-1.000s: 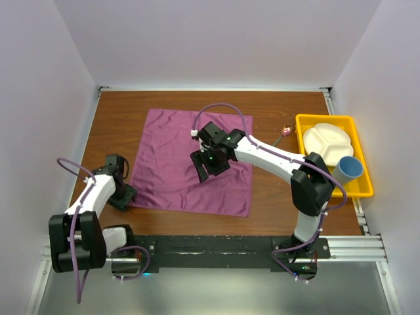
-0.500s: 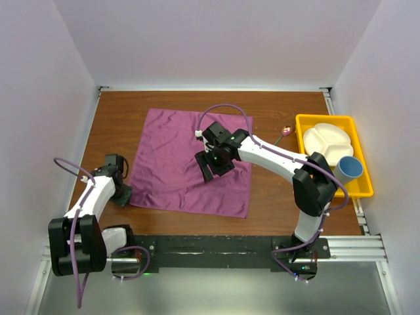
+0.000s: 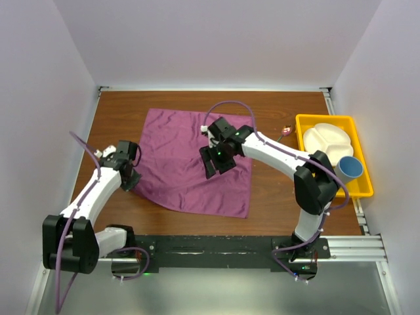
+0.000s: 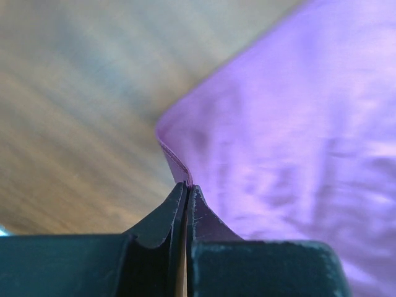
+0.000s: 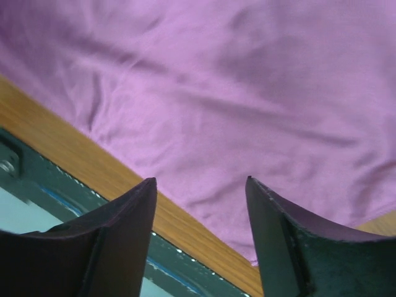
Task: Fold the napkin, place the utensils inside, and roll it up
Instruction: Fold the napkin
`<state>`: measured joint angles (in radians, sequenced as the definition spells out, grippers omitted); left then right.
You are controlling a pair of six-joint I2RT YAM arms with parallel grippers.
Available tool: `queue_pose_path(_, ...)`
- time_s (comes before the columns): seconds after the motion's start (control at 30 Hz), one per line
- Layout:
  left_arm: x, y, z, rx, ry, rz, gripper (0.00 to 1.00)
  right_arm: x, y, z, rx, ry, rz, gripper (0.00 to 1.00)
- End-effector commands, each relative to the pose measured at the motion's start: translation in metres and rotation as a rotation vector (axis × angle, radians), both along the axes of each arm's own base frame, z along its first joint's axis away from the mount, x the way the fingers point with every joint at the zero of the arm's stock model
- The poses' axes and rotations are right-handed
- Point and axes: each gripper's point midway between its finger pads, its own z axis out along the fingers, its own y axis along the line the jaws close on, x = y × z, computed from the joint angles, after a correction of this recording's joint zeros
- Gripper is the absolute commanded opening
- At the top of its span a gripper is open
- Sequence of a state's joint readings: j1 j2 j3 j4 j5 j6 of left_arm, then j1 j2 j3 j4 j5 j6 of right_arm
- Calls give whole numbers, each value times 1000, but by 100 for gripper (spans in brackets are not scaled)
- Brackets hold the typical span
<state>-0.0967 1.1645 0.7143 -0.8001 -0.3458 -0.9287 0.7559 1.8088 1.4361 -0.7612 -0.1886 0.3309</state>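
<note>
The plum-purple napkin (image 3: 187, 154) lies spread on the wooden table, and its near-left corner is drawn in and lifted. My left gripper (image 3: 131, 178) is shut on that corner. In the left wrist view the hem of the napkin (image 4: 297, 124) is pinched between the closed tips of the left gripper (image 4: 186, 185). My right gripper (image 3: 216, 165) hovers open over the napkin's right half, holding nothing. In the right wrist view the right gripper (image 5: 201, 180) stands wide above the napkin (image 5: 247, 80). One small utensil (image 3: 284, 132) lies on the table beside the tray.
A yellow tray (image 3: 328, 119) at the right holds a white divided plate (image 3: 328, 141) and a blue cup (image 3: 350, 168). White walls enclose the table on three sides. The black base rail (image 3: 216, 248) runs along the near edge.
My left gripper has shut on the napkin's near-left corner and moved right and away, pulling that corner inward. My right gripper has drifted slightly right and farther over the cloth.
</note>
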Motion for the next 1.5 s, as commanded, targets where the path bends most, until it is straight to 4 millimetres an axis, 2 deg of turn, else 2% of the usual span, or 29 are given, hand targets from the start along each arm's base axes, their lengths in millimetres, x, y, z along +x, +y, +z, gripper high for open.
queue_pose_path(0.0,43,-7,43,79,-128,-134,0,35,-29,25,71,-3,-168,61)
queue_pose_path(0.03,50,-13,48,73,-150,-174,0,42,-45,30,68,0,-216,60)
queue_pose_path(0.1,71,-35,62,40,-213,-282,0,49,-63,37,69,0,-270,60)
queue_pose_path(0.17,94,-56,75,12,-284,-356,0,51,-74,48,81,-13,-304,59)
queue_pose_path(0.33,133,-121,99,8,-409,-604,0,52,-102,67,73,-40,-377,59)
queue_pose_path(0.37,148,-135,103,10,-427,-635,0,50,-106,72,77,-53,-387,59)
queue_pose_path(0.43,157,-158,103,18,-430,-719,0,48,-114,76,70,-62,-404,59)
queue_pose_path(0.47,171,-171,103,12,-438,-740,0,47,-118,76,66,-61,-412,59)
queue_pose_path(0.53,181,-193,103,-2,-455,-798,0,46,-127,82,67,-76,-434,59)
queue_pose_path(0.57,193,-206,103,-17,-475,-815,0,45,-130,83,62,-78,-439,59)
queue_pose_path(0.63,202,-227,103,-38,-492,-866,0,43,-138,88,55,-88,-453,59)
queue_pose_path(0.67,213,-240,103,-41,-505,-886,0,43,-141,89,50,-92,-457,59)
queue_pose_path(0.8,229,-288,99,-40,-516,-1009,0,42,-155,94,45,-100,-479,59)
queue_pose_path(0.83,236,-300,109,-47,-545,-1031,0,42,-160,94,40,-97,-492,59)
queue_pose_path(0.87,240,-308,97,-43,-526,-1048,0,41,-163,94,36,-96,-494,59)
queue_pose_path(0.9,240,-318,98,-41,-534,-1077,0,41,-168,94,35,-86,-506,59)
queue_pose_path(1.0,247,-344,97,-39,-549,-1146,0,39,-177,94,31,-85,-521,59)
queue_pose_path(1.17,257,-372,93,-27,-574,-1219,0,34,-185,94,28,-79,-534,59)
queue_pose_path(1.33,262,-389,98,-12,-619,-1270,0,31,-186,91,23,-69,-531,59)
queue_pose_path(1.37,263,-391,92,-6,-608,-1275,0,30,-187,90,21,-65,-531,59)
queue_pose_path(1.47,268,-398,94,-4,-625,-1276,0,29,-186,89,23,-58,-525,59)
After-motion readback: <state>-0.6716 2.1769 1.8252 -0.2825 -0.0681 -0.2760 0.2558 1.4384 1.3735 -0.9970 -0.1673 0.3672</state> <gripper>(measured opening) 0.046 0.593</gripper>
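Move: The left hand already holds the napkin's near-left corner just off the table; it goes for the far-right corner, about 34 cm ahead, 46 cm right and 5 cm below. The spoon lies some 21 cm ahead and 54 cm right of that hand, the napkin's far-left corner 37 cm ahead and 3 cm right. From the empty right hand the far-right corner is about 28 cm ahead, 16 cm right and 9 cm below. Still pinched, the corner is swept some 38 cm right, 25 cm forward by the left hand; right clears rightward. ##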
